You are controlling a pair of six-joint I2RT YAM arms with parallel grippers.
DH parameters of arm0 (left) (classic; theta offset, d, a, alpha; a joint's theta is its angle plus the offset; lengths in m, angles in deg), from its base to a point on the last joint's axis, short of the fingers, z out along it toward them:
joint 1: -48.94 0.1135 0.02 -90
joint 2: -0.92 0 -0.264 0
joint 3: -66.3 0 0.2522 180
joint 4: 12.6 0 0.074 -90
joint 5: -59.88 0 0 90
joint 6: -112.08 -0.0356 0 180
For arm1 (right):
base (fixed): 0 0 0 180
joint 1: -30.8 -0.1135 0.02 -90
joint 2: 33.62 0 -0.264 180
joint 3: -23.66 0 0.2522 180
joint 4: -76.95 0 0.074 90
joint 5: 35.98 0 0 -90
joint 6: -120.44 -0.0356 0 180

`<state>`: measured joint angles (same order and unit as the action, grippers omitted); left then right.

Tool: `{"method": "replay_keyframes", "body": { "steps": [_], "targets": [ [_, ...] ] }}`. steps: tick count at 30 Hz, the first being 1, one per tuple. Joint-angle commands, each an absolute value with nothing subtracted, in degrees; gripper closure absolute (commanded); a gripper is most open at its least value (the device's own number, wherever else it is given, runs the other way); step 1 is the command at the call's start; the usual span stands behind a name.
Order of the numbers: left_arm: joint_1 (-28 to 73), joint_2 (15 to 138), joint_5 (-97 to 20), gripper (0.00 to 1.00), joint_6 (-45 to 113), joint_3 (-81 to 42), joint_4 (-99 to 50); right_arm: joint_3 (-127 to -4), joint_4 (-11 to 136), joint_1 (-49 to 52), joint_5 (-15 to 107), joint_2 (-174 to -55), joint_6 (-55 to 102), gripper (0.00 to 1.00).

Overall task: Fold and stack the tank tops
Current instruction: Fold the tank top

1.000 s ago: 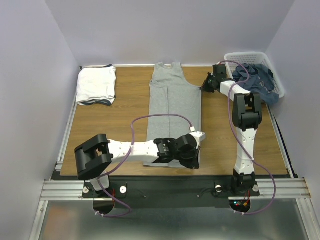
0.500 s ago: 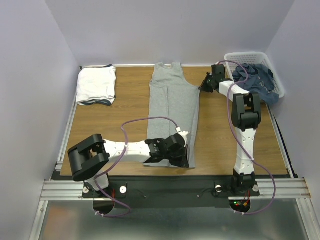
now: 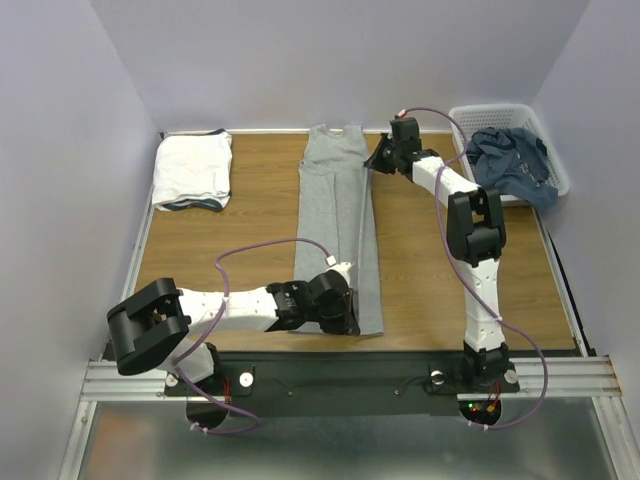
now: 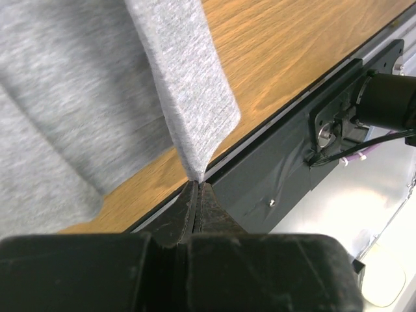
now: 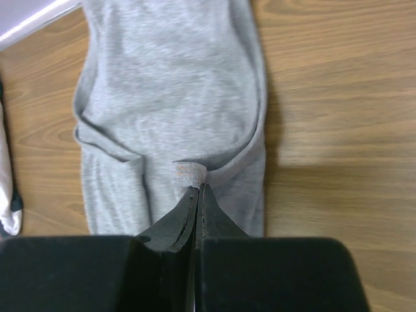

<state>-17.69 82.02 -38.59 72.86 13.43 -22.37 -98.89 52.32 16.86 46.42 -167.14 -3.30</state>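
A heather grey tank top (image 3: 335,225) lies lengthwise down the middle of the wooden table, its right side lifted and folded over to the left. My left gripper (image 3: 347,318) is shut on the near hem corner; in the left wrist view the grey fabric (image 4: 188,84) rises from the pinched tips (image 4: 197,183). At the far end my right gripper (image 3: 377,160) is shut on the armhole edge, where a small fold of grey tank top (image 5: 169,78) sits between the tips (image 5: 198,187). A folded white tank top (image 3: 192,172) rests at the far left. Blue tank tops (image 3: 512,165) fill the basket.
The white lattice basket (image 3: 470,112) stands at the far right corner. A black rail (image 4: 279,169) and metal frame run along the table's near edge, close under the left gripper. Purple-grey walls enclose the table on three sides. Bare wood (image 3: 430,260) shows right of the grey top.
Both grippers have moved left, carrying the grey top's right edge over its middle, so the top now lies narrower. The left arm has swung left along the near edge.
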Motion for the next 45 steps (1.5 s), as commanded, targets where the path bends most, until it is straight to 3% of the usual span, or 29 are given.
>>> {"method": "replay_keyframes", "body": {
  "steps": [1, 25, 28, 31, 35, 45],
  "targets": [
    [-17.51, 78.79, -37.59, 1.0, 74.37, 15.36, -23.55, -102.42, 56.16, 14.64, 49.71, -166.07, -4.8, 1.0],
    [-17.07, 73.87, -33.64, 1.0, 78.59, 21.07, -29.0, -110.07, 56.16, 8.48, 52.26, -174.34, -7.0, 0.95],
    [-17.07, 73.78, -33.73, 1.0, 78.5, 20.99, -29.17, -110.77, 56.16, 8.21, 52.26, -174.6, -6.91, 0.92],
    [-17.07, 73.87, -33.73, 1.0, 78.42, 20.9, -29.17, -111.04, 56.16, 7.95, 51.91, -174.51, -6.74, 0.81],
    [-17.07, 72.47, -33.03, 0.87, 78.68, 20.64, -29.61, -111.04, 56.16, 7.77, 50.77, -173.99, -6.56, 0.63],
    [-16.98, 66.67, -26.1, 0.69, 80.08, 17.74, -35.92, -105.43, 56.07, 7.68, 50.15, -167.5, -6.04, 0.57]
  ]
}}
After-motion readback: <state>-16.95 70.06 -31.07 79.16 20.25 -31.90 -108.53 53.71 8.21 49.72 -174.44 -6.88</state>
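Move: The tank top's right side edge is already pinched in both hands, its near corner in the left, its armhole in the right. It goes to the edge of the already folded-in left side: about 9 cm left, level and 5 cm below for the right hand; some 5 cm left, level and 3 below for the left. The shoulder straps lie about 9 cm ahead and 8 left of the right hand. The table's near edge is 5 cm straight back from the left hand. The tank top's right side is carried left over its body by both hands together. The right hand goes about 9.5 cm, arching up some 3 cm and dipping 5 before rising slightly, and opens its fingers to let go. The left goes about 5.5 cm with a slight counter-clockwise turn, lowers the hem corner, pauses, then opens a little to release, rising about 2 cm. ##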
